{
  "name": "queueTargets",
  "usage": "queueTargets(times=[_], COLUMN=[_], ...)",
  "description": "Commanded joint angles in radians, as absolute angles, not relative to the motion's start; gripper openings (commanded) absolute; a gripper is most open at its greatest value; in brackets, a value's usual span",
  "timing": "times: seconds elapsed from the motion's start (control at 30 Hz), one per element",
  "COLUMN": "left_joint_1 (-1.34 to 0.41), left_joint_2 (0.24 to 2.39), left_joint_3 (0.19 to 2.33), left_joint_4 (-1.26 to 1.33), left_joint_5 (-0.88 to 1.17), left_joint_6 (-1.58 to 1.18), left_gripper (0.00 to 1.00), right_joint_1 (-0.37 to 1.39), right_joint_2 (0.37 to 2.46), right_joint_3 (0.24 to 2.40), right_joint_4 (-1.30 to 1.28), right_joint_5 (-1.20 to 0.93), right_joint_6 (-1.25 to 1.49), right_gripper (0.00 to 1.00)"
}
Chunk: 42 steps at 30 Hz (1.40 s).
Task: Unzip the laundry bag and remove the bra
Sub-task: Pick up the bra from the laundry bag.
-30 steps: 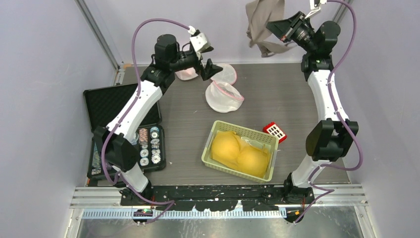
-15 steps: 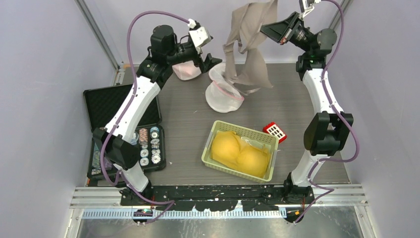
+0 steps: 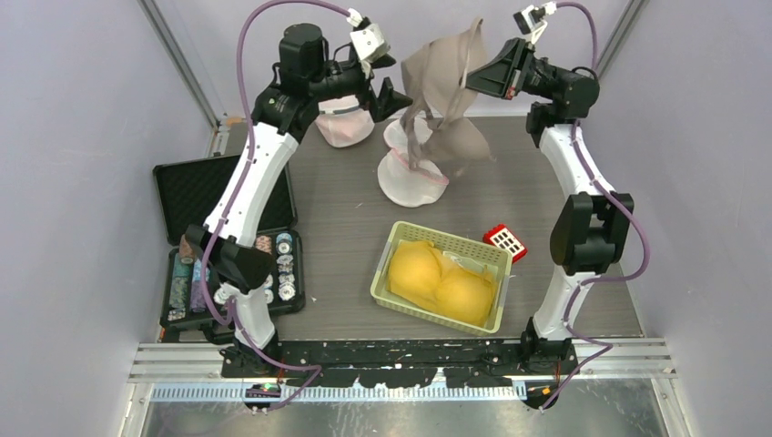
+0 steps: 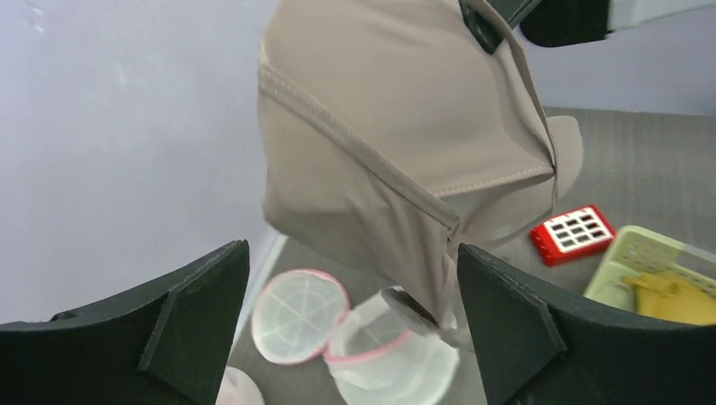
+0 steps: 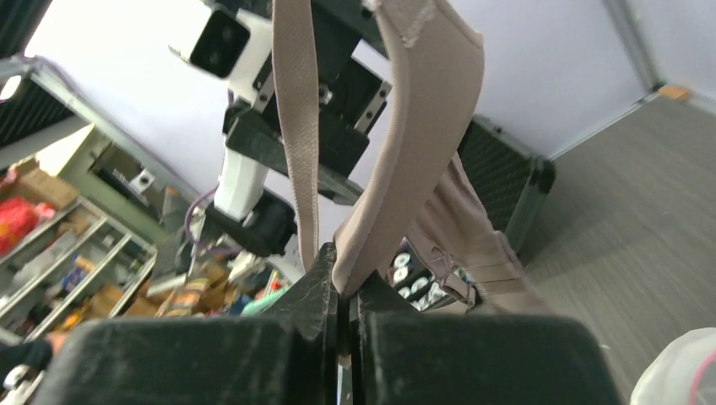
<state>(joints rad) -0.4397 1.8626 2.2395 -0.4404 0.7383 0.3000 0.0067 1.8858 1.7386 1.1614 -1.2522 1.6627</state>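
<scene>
My right gripper (image 3: 482, 77) is shut on the edge of a beige bra (image 3: 446, 100) and holds it up at the back of the table. The bra's lower end dangles at the mouth of the open white mesh laundry bag (image 3: 408, 177) with pink trim. My left gripper (image 3: 390, 82) stands wide open just left of the hanging bra, holding nothing. In the left wrist view the bra (image 4: 380, 143) fills the gap between the open fingers (image 4: 194, 295), with the laundry bag (image 4: 397, 363) below. In the right wrist view the gripper (image 5: 346, 291) pinches the bra (image 5: 422, 126).
A second mesh bag (image 3: 341, 127) lies at the back left. A green basket (image 3: 390, 264) holding a yellow bra sits in the near middle, with a red block (image 3: 505, 239) beside it. An open black case (image 3: 209, 187) of chips lies on the left.
My right gripper has swung left with the bra, from high at the back to over the laundry bag. My left gripper has risen toward the bra, still open.
</scene>
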Motion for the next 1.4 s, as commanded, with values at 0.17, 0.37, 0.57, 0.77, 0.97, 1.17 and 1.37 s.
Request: queueTargets(times=[0.17,0.37,0.57,0.77,0.97,1.17,1.37], left_joint_1=[-0.434,-0.435,-0.436,-0.452,-0.461,-0.478,-0.483], left_joint_2=[1.798,1.785,1.772,1.731,1.653,1.645,1.663], left_joint_3=[2.219,2.141,2.128,2.048,1.893,1.885,1.937], left_joint_4=[-0.64,-0.586,-0.539,-0.442,-0.273,-0.255,-0.259], left_joint_5=[0.872,0.865,0.912,0.871,0.681,0.665,0.586], left_joint_6=[0.122,-0.103,-0.159,-0.242,-0.468,-0.504,-0.523], left_gripper=[0.93,0.76,0.45,0.0,0.0,0.0,0.0], right_joint_1=[0.099,0.134,0.139,0.135,0.09,0.051,0.015], right_joint_2=[1.907,1.89,1.912,1.982,2.051,1.923,1.751], right_joint_3=[1.788,1.754,1.76,1.839,1.951,1.841,1.681], right_joint_4=[1.439,1.44,1.441,1.443,1.401,0.636,0.311], right_joint_5=[-1.425,-1.448,-1.475,-1.47,-1.391,-1.176,-1.058], right_joint_6=[1.843,1.817,1.829,1.9,2.01,1.566,1.173], right_gripper=[0.01,0.01,0.01,0.21,0.69,0.88,1.0])
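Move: The bra, pinched at one edge by the right hand, hangs with its middle about 8 cm to the left hand's right, 2 cm back and 4 cm lower. From the left hand, the laundry bag is some 10 cm ahead, 4 cm right and 42 cm below; its round lid about 23 cm ahead, 3 cm right and 44 cm below; the basket roughly 15 cm back, 10 cm right and 42 cm below. For the right hand, the left fingers wait about 12 cm left, level and straight across. The bra is passed from right to left: the right hand, still pinching it, carries it about 6 cm back and left and some 5 cm down, while the open left hand drops back and down about 7 cm, rolling its top forward some 45 degrees by the end, and pinches the near edge. The right fingers then open wide and draw off forward, slightly right. ##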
